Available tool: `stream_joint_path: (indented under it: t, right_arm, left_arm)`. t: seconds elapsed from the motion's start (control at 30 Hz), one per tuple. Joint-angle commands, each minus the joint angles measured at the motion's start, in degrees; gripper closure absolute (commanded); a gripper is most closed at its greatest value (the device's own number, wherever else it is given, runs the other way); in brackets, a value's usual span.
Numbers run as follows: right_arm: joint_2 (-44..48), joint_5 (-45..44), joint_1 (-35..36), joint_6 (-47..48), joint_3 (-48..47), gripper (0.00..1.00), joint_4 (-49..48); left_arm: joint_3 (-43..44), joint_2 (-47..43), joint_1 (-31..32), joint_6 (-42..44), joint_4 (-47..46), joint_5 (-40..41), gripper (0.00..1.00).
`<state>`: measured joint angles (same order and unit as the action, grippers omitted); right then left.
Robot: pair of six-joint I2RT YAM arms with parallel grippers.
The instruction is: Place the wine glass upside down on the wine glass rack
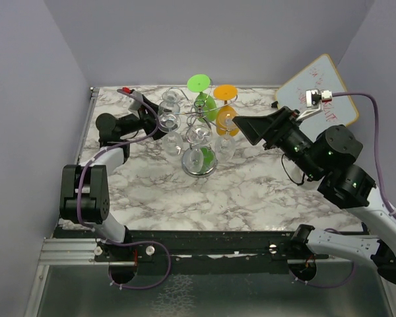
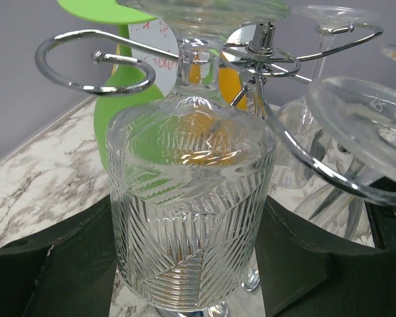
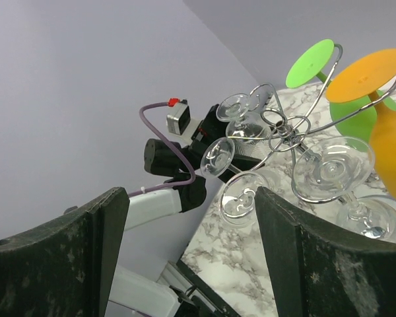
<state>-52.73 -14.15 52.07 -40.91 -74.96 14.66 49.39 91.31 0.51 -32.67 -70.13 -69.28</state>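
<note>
The wine glass (image 2: 191,218) is clear cut glass, upside down, with its bowl between my left gripper's fingers (image 2: 66,264). Its stem (image 2: 198,66) rises beside a chrome scroll arm (image 2: 72,82) of the wine glass rack (image 1: 199,125), and its foot is at the top edge. I cannot tell whether the foot rests on the arm. My left gripper (image 1: 160,123) is shut on the bowl at the rack's left side. My right gripper (image 1: 241,129) is open and empty just right of the rack (image 3: 287,125).
A green glass (image 1: 201,92), an orange glass (image 1: 226,109) and several clear glasses (image 3: 330,172) hang upside down on the rack. Its mirrored base (image 1: 199,164) stands on the marble table. A whiteboard (image 1: 317,92) leans at the back right.
</note>
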Motion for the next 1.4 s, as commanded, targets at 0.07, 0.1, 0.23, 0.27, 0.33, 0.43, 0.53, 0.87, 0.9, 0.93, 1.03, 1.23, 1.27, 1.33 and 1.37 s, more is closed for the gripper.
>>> stream_joint_path:
  t: [0.07,0.1,0.23,0.27,0.33,0.43,0.53,0.87,0.9,0.93,1.03,1.23,1.27,1.33,1.37]
  right_arm:
    - [1.59,-1.92,0.18,-0.32,1.21,0.18,-0.16]
    - [1.82,-1.93,0.22,-0.32,1.34,0.18,-0.25]
    - [2.88,-1.93,0.2,-0.32,2.14,0.18,-1.25]
    - [3.11,-2.01,0.22,-0.32,2.3,0.18,-1.43]
    - [3.41,-2.21,0.22,-0.26,2.51,0.18,-1.66]
    - [3.27,-1.81,0.22,-0.23,2.57,0.18,-1.75]
    - [3.01,-1.5,0.2,-0.23,2.58,0.18,-1.84]
    - [3.93,-1.76,0.17,-0.32,4.11,0.18,-2.86]
    - [3.95,-1.83,0.18,-0.24,4.18,0.18,-2.81]
    - [4.02,-1.84,0.22,-0.23,4.2,0.18,-2.75]
    - [4.21,-1.85,0.21,-0.07,4.29,0.18,-2.64]
    - [5.21,-2.19,0.2,-0.14,5.08,0.18,-2.79]
    - [5.34,-2.2,0.15,-0.14,5.08,0.18,-2.69]
    - [5.51,-2.2,0.15,-0.14,5.16,0.18,-2.62]
    - [5.57,-2.24,0.17,-0.14,5.22,0.18,-2.66]
  left_arm:
    - [5.3,1.73,2.1,1.3,-0.29,-0.52,1.0]
    - [5.8,2.12,2.23,1.51,0.27,-0.51,1.0]
    - [6.43,3.37,2.89,2.34,1.64,0.14,1.0]
    - [6.3,3.5,2.99,2.65,1.98,0.5,1.0]
    - [6.14,3.48,3.13,3.83,3.08,1.69,1.0]
    - [6.03,3.31,3.31,6.87,6.29,4.55,1.0]
    - [6.69,3.58,3.72,8.97,9.81,6.7,1.0]
    - [6.12,2.39,4.98,12.57,11.37,15.9,1.0]
    - [5.86,2.13,5.2,12.99,11.55,17.35,1.0]
    - [5.75,2.06,5.42,13.18,11.76,18.33,1.0]
    - [5.11,1.68,5.61,13.77,11.87,20.62,1.0]
    - [3.17,0.2,5.65,15.78,11.86,25.57,1.0]
    - [2.85,-0.08,5.71,16.16,11.86,26.45,1.0]
    - [2.15,-0.74,5.67,17.03,11.75,28.08,1.0]
    - [1.72,-1.19,5.61,17.36,11.73,28.88,1.0]
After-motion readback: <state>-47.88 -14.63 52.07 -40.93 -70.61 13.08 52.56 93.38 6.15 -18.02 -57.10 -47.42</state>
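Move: My left hand still holds the upturned clear glass. The empty hook for it lies about 6 cm ahead of that hand, 2 cm to its right and 5 cm above. The rack's hub is level with it, some 10 cm right and 5 cm up; the hung green glass is about 9 cm ahead and 10 cm right, and a hung clear glass 7 cm back and 4 cm right. From my right hand the hook lies roughly 24 cm ahead, 16 cm left and 13 cm lower. Keeping my grip on the bowl, I first ease my left hand about 2 cm to the right, then swing it forward about 6 cm towards the empty hook, sinking about a centimetre on the way. As the hand goes forward, I turn the wrist counter-clockwise, ending some 15 to 20 degrees round, so that the stem comes into the curl with the foot above the wire. ##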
